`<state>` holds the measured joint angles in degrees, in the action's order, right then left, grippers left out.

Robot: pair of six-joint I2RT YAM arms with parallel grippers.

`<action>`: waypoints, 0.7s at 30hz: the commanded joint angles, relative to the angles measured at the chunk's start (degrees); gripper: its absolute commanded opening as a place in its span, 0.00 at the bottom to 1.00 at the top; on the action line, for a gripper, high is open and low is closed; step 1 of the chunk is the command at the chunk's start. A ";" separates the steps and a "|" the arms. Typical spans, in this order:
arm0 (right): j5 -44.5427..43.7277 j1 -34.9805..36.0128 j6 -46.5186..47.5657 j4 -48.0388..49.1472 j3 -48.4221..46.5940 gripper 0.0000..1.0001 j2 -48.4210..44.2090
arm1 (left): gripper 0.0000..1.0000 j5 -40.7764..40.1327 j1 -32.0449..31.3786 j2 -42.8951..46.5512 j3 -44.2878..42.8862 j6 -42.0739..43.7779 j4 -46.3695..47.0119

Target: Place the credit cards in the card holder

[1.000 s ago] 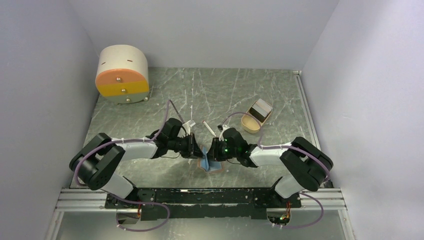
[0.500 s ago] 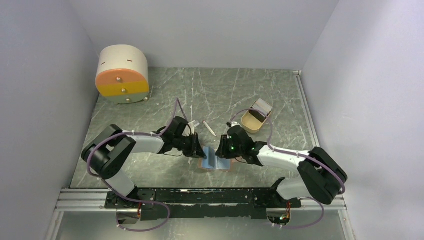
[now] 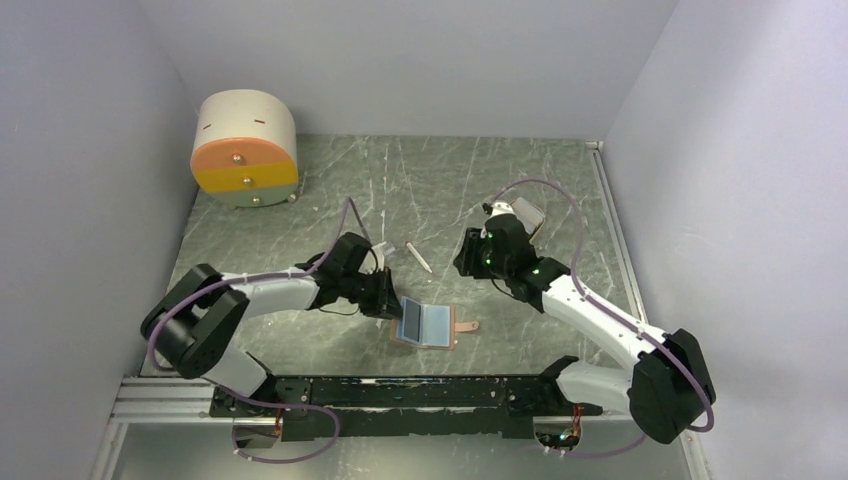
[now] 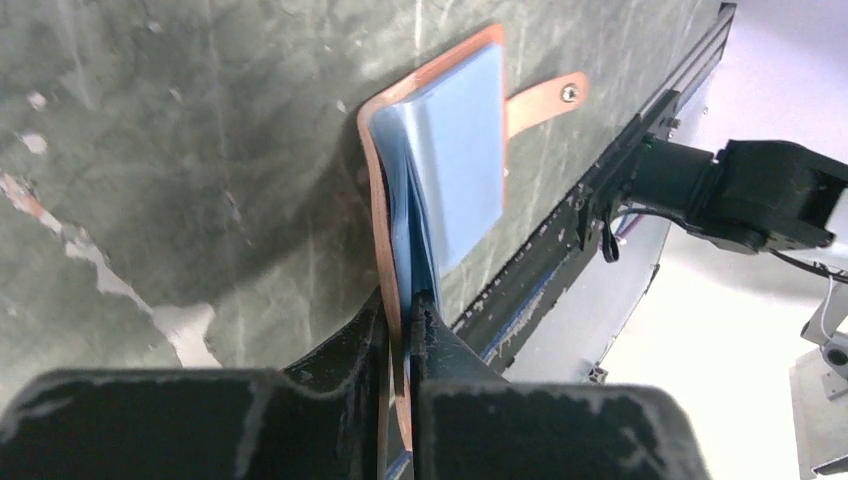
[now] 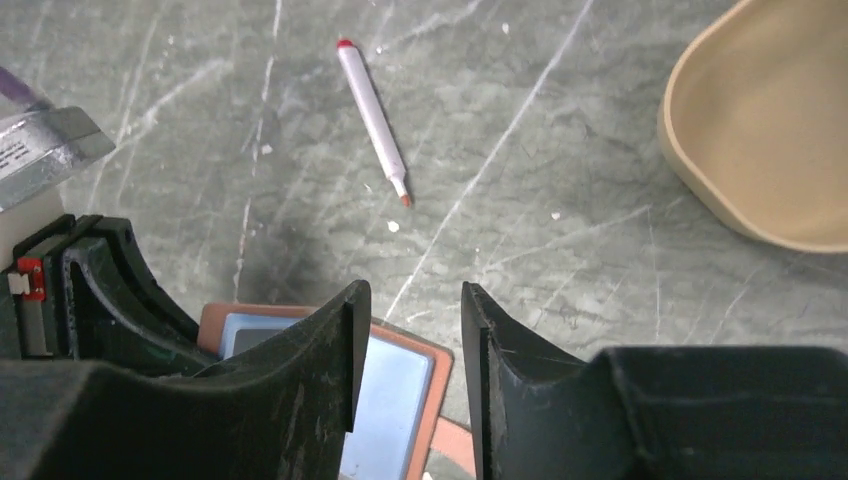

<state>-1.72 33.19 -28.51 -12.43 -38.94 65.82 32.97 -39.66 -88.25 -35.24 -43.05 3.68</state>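
Observation:
The card holder (image 3: pixel 432 325), orange-brown with blue pockets, lies open on the table near the front edge. A dark patch shows in its left pocket (image 5: pixel 250 335). My left gripper (image 3: pixel 390 304) is shut on the holder's left edge (image 4: pixel 395 300), and the strap with its snap (image 4: pixel 545 100) points away. My right gripper (image 3: pixel 468 262) hangs open above the table, behind and to the right of the holder, with nothing between its fingers (image 5: pixel 412 295). One credit card (image 3: pixel 527 213) peeks out behind the right wrist; the others are hidden.
A white pen-like stick (image 3: pixel 418 257) (image 5: pixel 372 120) lies behind the holder. A tan bowl (image 5: pixel 770 130) sits by the right wrist. A round cream and orange drawer box (image 3: pixel 245 148) stands at the back left.
My right gripper has opened and pulled back and to the right, away from the holder, toward the bowl. The holder has gone from half folded to lying open. The left gripper keeps its grip.

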 commanded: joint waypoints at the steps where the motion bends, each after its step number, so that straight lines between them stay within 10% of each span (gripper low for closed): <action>1: 2.12 -0.49 2.23 -1.58 -1.44 0.39 0.18 | 0.10 0.94 -0.47 4.54 -3.95 1.74 -7.99; 13: 5.04 13.52 -8.34 11.98 6.77 0.24 11.44 | 0.09 -5.44 -3.85 2.04 -12.07 3.70 -17.66; 21: 5.20 15.29 -10.38 18.09 8.43 0.22 16.92 | 0.09 3.80 -4.00 3.52 -5.05 -2.97 1.63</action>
<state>3.64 47.40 -37.10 1.54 -31.75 80.25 30.50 -43.33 -85.62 -42.87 -41.80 -6.50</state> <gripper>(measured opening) 0.228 0.113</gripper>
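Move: The open card holder's middle lies about 10 cm back from the right hand, 9 cm to its left and 10 cm below; from the left hand, which already pinches its raised cover, it is some 3 cm back, 7 cm right and 3 cm down. The marker lies roughly 7 cm ahead and 10 cm left of the right hand, the card tray 13 cm ahead and 14 cm right, both about 10 cm lower. The card holder's cover stays pinched in the left hand, which lifts about 3 cm, then eases slightly right. Down onto the open pages beside it comes the empty right hand, travelling about 8 cm down and some 7 cm each back and left after a small initial rise, its fingers half closing, tipping down and swinging counter-clockwise, to end against the blue page. ##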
